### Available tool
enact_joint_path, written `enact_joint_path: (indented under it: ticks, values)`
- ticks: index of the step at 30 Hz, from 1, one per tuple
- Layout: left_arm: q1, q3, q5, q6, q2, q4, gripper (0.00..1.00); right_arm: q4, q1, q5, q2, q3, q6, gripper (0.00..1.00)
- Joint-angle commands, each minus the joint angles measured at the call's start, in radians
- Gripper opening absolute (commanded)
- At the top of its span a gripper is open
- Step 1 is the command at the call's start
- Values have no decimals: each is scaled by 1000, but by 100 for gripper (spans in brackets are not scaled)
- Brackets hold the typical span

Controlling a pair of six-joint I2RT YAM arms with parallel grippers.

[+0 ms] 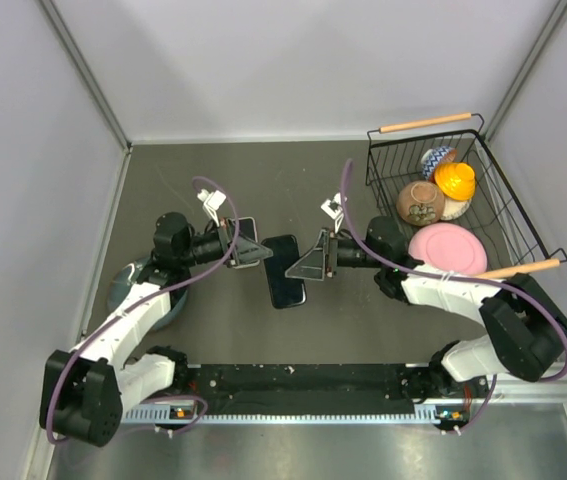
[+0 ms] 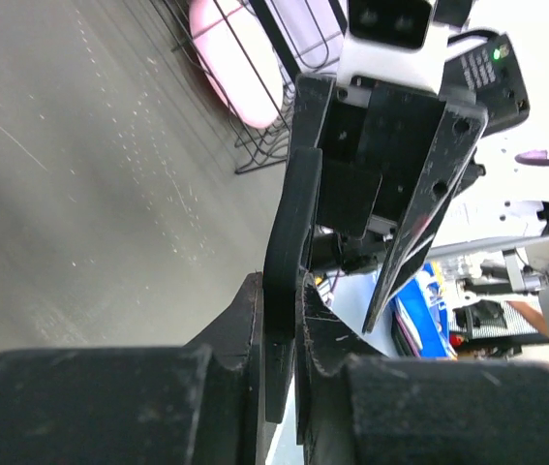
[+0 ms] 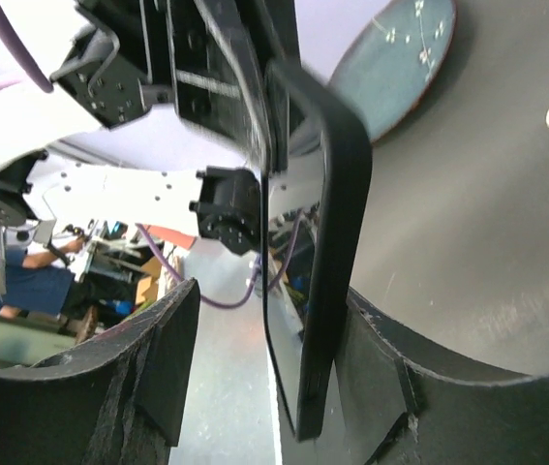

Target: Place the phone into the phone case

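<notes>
A black phone case (image 1: 285, 275) is held up over the middle of the table, between my two grippers. No phone is inside the case's thick black rim (image 3: 344, 194). My left gripper (image 1: 255, 250) is shut on one end of the case (image 2: 289, 223), both of its fingers (image 2: 240, 320) pressed flat against the slab. My right gripper (image 1: 301, 268) is open around the other end. The case leans on one of the right fingers (image 3: 381, 339), and a wide gap separates it from the other.
A flat dark slab with a pale rim (image 1: 247, 229) lies on the table under the left gripper. A blue-grey plate (image 1: 126, 285) sits at the left. A wire basket (image 1: 483, 150) at the right holds bowls, a yellow item and a pink plate (image 1: 448, 248).
</notes>
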Motion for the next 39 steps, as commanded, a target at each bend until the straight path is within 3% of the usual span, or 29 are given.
enact_joint_path:
  ticks: [1, 4, 6, 9, 10, 13, 22, 24, 25, 26, 30, 34, 39]
  values:
    - [25, 16, -28, -61, 19, 174, 0, -20, -5, -47, -31, -10, -44, 55]
    - [28, 20, -30, -57, 29, 174, 0, -11, -10, -47, -34, -15, -38, 51]
    - [31, 17, -34, -56, 32, 172, 0, -9, -8, -42, -34, -13, -38, 43]
    - [36, 14, -48, -47, 30, 163, 0, -12, -12, -28, -34, -9, -34, 22]
    - [37, 14, -59, -28, 29, 133, 0, -12, -10, -27, -34, -9, -32, 10]
    - [39, 30, -131, 54, 4, 10, 0, -29, -10, -8, -36, -4, -29, 0]
    - [40, 59, -177, 100, 1, -67, 1, -141, -10, 50, -36, 49, -77, 0]
    - [43, 96, -215, 140, 0, -169, 29, -185, -13, 56, -31, 83, -89, 0]
    - [45, 108, -230, 185, -2, -202, 39, -207, -15, 58, -28, 98, -107, 0]
    - [49, 129, -249, 206, -13, -238, 56, -231, -16, 62, -24, 112, -123, 0]
    - [52, 178, -326, 285, -45, -411, 76, -386, -38, 114, 25, 215, -207, 0]
    - [52, 218, -435, 370, -65, -527, 79, -553, -57, 140, 186, 368, -284, 0]
    - [52, 238, -514, 450, -103, -624, 79, -589, -65, 165, 332, 508, -265, 0]
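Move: The phone in its black case is in my left hand's grip, its middle about 4 cm to the right and 3 cm back. From my right hand, whose open fingers reach around the right edge, that middle is about 3 cm left and straight abreast, a centimetre lower. The white-edged phone lies on the table 13 cm ahead of my left hand, 7 cm left and 20 cm below; the teal bowl is about 30 cm left of that hand and 2 cm back. I sink my right hand about 2 cm while its fingers shut on the right edge of the cased phone, my left still pinching the far edge. With both gripping, I open my left fingers wide and draw them off leftward and forward, tips dipping some 20 degrees. My right then carries the phone about 9 cm forward and a little down, also tipping its fingers down. ##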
